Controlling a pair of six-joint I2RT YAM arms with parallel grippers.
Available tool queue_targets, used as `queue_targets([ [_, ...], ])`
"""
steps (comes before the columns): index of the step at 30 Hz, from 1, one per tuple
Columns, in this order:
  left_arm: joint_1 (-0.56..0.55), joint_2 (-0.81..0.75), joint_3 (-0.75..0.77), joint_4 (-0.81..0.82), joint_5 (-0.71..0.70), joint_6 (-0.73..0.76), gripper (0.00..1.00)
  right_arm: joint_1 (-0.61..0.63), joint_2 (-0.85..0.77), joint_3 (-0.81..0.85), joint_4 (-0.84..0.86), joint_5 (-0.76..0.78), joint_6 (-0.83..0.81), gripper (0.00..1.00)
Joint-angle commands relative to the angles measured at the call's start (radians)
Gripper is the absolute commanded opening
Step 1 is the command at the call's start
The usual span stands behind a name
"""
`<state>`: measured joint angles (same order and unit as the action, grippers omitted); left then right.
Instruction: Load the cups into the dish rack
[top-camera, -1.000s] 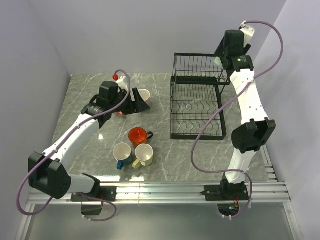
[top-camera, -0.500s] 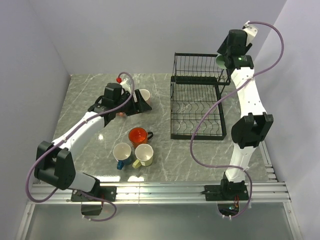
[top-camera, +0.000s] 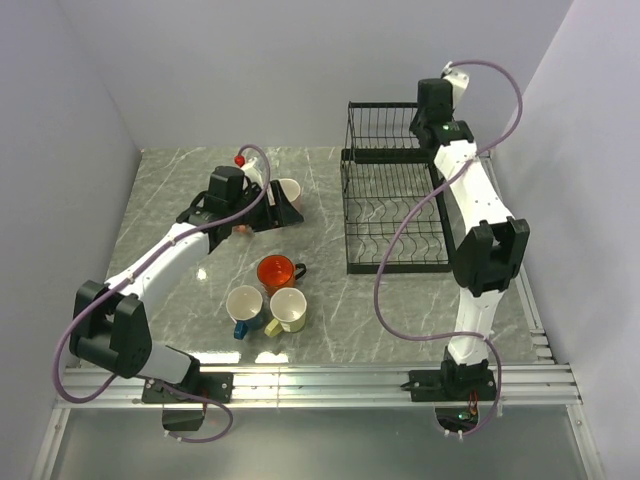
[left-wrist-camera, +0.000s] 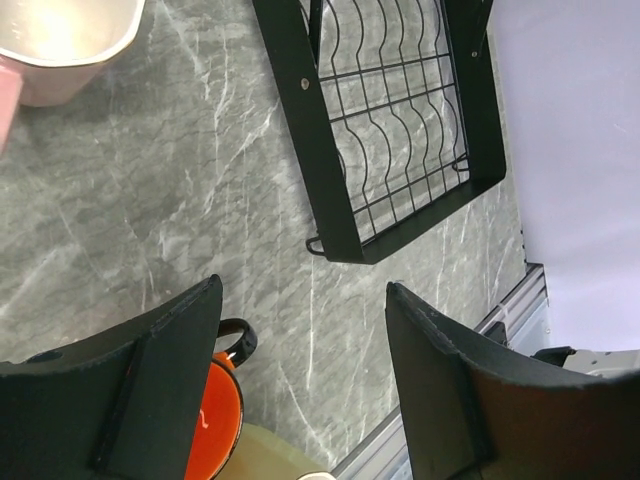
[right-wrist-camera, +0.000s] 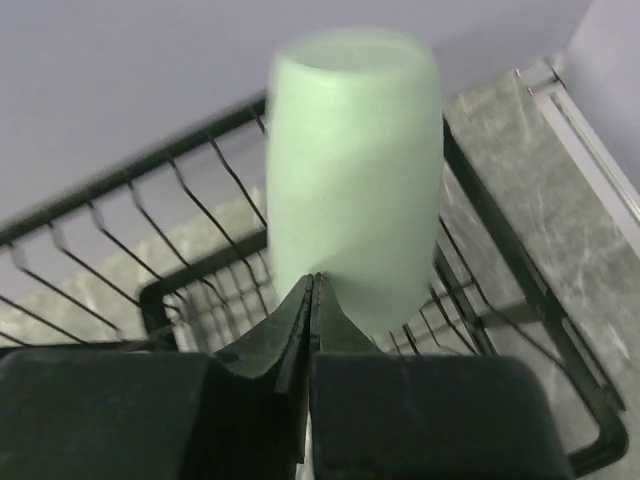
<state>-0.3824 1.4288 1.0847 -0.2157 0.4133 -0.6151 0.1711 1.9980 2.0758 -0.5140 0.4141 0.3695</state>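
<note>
My right gripper (top-camera: 428, 112) is shut on the pale green cup (right-wrist-camera: 355, 180) and holds it over the upper basket of the black wire dish rack (top-camera: 395, 190); its fingertips (right-wrist-camera: 310, 292) are pressed together at the cup's near side. My left gripper (top-camera: 283, 203) is open and empty (left-wrist-camera: 300, 380), beside a pink cup (top-camera: 289, 190) whose pale inside shows in the left wrist view (left-wrist-camera: 60, 35). The orange cup (top-camera: 275, 271), blue cup (top-camera: 245, 304) and pale yellow cup (top-camera: 289, 309) stand together in front. The second pink cup is mostly hidden under the left arm.
The rack's lower wavy shelf (left-wrist-camera: 400, 130) lies right of the left gripper. Grey walls close in behind and on both sides. A metal rail (top-camera: 330, 380) runs along the table's near edge.
My right arm has swung left with the green cup, from beside the rack's right end to over its upper basket. The left gripper shifted slightly right toward the pink cup.
</note>
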Motion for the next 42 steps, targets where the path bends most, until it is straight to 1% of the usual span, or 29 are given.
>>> queue_targets([
  [1, 0.014, -0.057, -0.003, -0.011, 0.001, 0.044, 0.71, 0.007, -0.020, -0.106, 0.008, 0.072, -0.027, 0.00],
  [7, 0.023, -0.051, -0.014, -0.011, 0.033, 0.051, 0.71, 0.022, -0.103, -0.232, 0.071, 0.026, -0.044, 0.00],
  [11, 0.025, -0.034, -0.002, -0.008, 0.056, 0.057, 0.71, 0.036, -0.142, -0.272, 0.081, 0.011, -0.037, 0.00],
  [15, 0.025, -0.019, 0.012, -0.016, 0.071, 0.072, 0.71, 0.039, -0.194, -0.273, 0.089, -0.003, -0.012, 0.00],
  [19, 0.025, -0.010, 0.020, -0.022, 0.085, 0.083, 0.71, 0.047, -0.232, -0.221, 0.051, -0.020, 0.009, 0.00],
  [22, 0.025, -0.014, 0.021, -0.021, 0.082, 0.084, 0.70, 0.062, -0.272, -0.227, 0.048, -0.055, 0.019, 0.00],
  [27, 0.034, -0.013, 0.040, -0.063, 0.012, 0.097, 0.70, 0.079, -0.352, -0.233, 0.039, -0.115, 0.058, 0.01],
  [30, 0.060, -0.005, 0.047, -0.070, 0.004, 0.094, 0.70, 0.103, -0.404, -0.246, 0.029, -0.130, 0.063, 0.10],
  [32, 0.073, -0.002, 0.055, -0.071, -0.017, 0.094, 0.70, 0.114, -0.435, -0.269, 0.019, -0.129, 0.069, 0.20],
  [33, 0.074, 0.007, 0.067, -0.080, -0.045, 0.094, 0.70, 0.116, -0.468, -0.282, 0.017, -0.135, 0.081, 0.27],
  [35, 0.077, 0.024, 0.086, -0.089, -0.071, 0.095, 0.70, 0.116, -0.507, -0.342, 0.016, -0.152, 0.100, 0.36],
  [36, 0.079, 0.047, 0.102, -0.094, -0.093, 0.095, 0.70, 0.117, -0.546, -0.388, 0.015, -0.158, 0.104, 0.43],
  [39, 0.082, 0.108, 0.153, -0.115, -0.143, 0.083, 0.69, 0.123, -0.619, -0.482, -0.001, -0.190, 0.120, 0.52],
  [42, 0.083, 0.186, 0.223, -0.148, -0.195, 0.069, 0.67, 0.133, -0.688, -0.581, -0.012, -0.210, 0.129, 0.56],
])
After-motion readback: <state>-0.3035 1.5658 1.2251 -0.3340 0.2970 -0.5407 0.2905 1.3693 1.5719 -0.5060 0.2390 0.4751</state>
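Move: The green cup stands right before my right hand's shut fingertips, its middle some 5 cm ahead, 2 cm right and 2 cm higher; the upper tier's right rail runs about 3 cm ahead, 6 cm right and 3 cm lower. From my open left hand the pink cup is roughly 19 cm ahead, 4 cm left; the terracotta cup 15 cm ahead, 19 cm left; the orange cup 7 cm back, 5 cm left; all some 15 cm below. With the fingers still shut, I sink my right hand about 4.5 cm close by the green cup's near side, then draw it back, up and left out of the upper tier, ending some 16 cm back, turning counter-clockwise and opening to half on the way. My left hand, nearly still until late, then sets off forward and left, dipping slightly, towards the pink cup, fingers kept open. ##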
